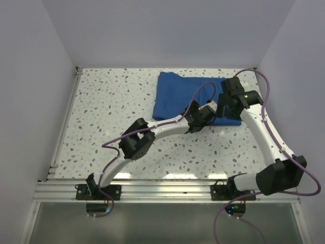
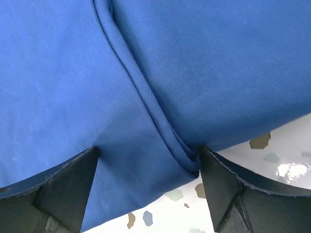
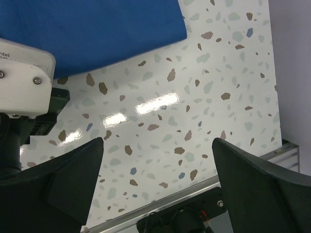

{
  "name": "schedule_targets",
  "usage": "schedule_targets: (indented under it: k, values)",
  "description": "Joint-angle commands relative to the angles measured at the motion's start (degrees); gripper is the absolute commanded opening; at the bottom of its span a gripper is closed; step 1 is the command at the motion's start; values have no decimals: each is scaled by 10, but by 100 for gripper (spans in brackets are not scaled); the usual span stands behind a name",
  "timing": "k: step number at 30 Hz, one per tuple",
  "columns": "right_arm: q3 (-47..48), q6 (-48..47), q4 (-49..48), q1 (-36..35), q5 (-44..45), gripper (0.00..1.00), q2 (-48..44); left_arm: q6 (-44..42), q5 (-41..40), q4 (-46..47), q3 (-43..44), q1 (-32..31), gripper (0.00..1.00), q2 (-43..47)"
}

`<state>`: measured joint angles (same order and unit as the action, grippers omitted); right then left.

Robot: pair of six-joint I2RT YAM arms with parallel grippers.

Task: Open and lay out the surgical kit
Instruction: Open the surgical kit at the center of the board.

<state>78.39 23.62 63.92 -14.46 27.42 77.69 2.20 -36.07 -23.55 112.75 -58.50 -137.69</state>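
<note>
The surgical kit is a folded royal-blue cloth bundle (image 1: pixel 177 94) lying flat at the back of the speckled table (image 1: pixel 111 112). My left gripper (image 1: pixel 207 113) is low at the bundle's near right edge. In the left wrist view the cloth (image 2: pixel 204 63) fills the frame, and a raised fold (image 2: pixel 146 97) runs down between the wide jaws of the left gripper (image 2: pixel 148 149), touching the right finger (image 2: pixel 218 179). My right gripper (image 1: pixel 225 108) hovers just beside it. In the right wrist view the right gripper (image 3: pixel 156 141) is open over bare table, with the cloth's corner (image 3: pixel 97 29) at top left.
White walls close in the table at the back and both sides. An aluminium rail (image 1: pixel 167 190) runs along the near edge. The two wrists are close together over the bundle's right part, and the left arm's white wrist camera shows in the right wrist view.
</note>
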Motion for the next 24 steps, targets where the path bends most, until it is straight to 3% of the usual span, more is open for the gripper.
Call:
schedule_targets:
  k: [1,5,9,17,22,24]
  values:
    - [13,-5,5,-2,-19,99,17,11,-42,29,8,8,86,-7]
    - [30,0,2,-2,-32,99,40,7,-52,44,-15,12,77,12]
    - [36,-1,-7,-2,-36,99,58,-2,-59,51,-9,16,49,39]
    - [35,2,-17,-2,-44,99,78,-8,-73,9,76,31,19,98]
    - [40,6,-21,-2,-47,99,98,43,-64,-41,96,72,13,150]
    - [42,7,-25,-2,-57,99,108,86,-66,-54,56,103,11,190]
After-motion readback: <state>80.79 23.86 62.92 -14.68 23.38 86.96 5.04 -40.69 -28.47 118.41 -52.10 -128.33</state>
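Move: The free near corner of the folded flap on the surgical kit lies between the left gripper's open fingers, about 3 cm right and 2 cm back of their midpoint, roughly 1 cm lower. The kit's near-left corner is some 20 cm left and 1 cm ahead, its near-right corner about 25 cm right and 3 cm back. From the right hand, that flap corner is about 8 cm ahead, 13 cm left and 16 cm down. Close the left fingers on the flap by its near corner, easing them forward and slightly left along the board as they shut, then lift the pinched cloth about 11 cm with more forward and left drift, some 5 cm each way overall. Meanwhile sink the open right gripper about 3 cm, easing forward and left above the kit. ##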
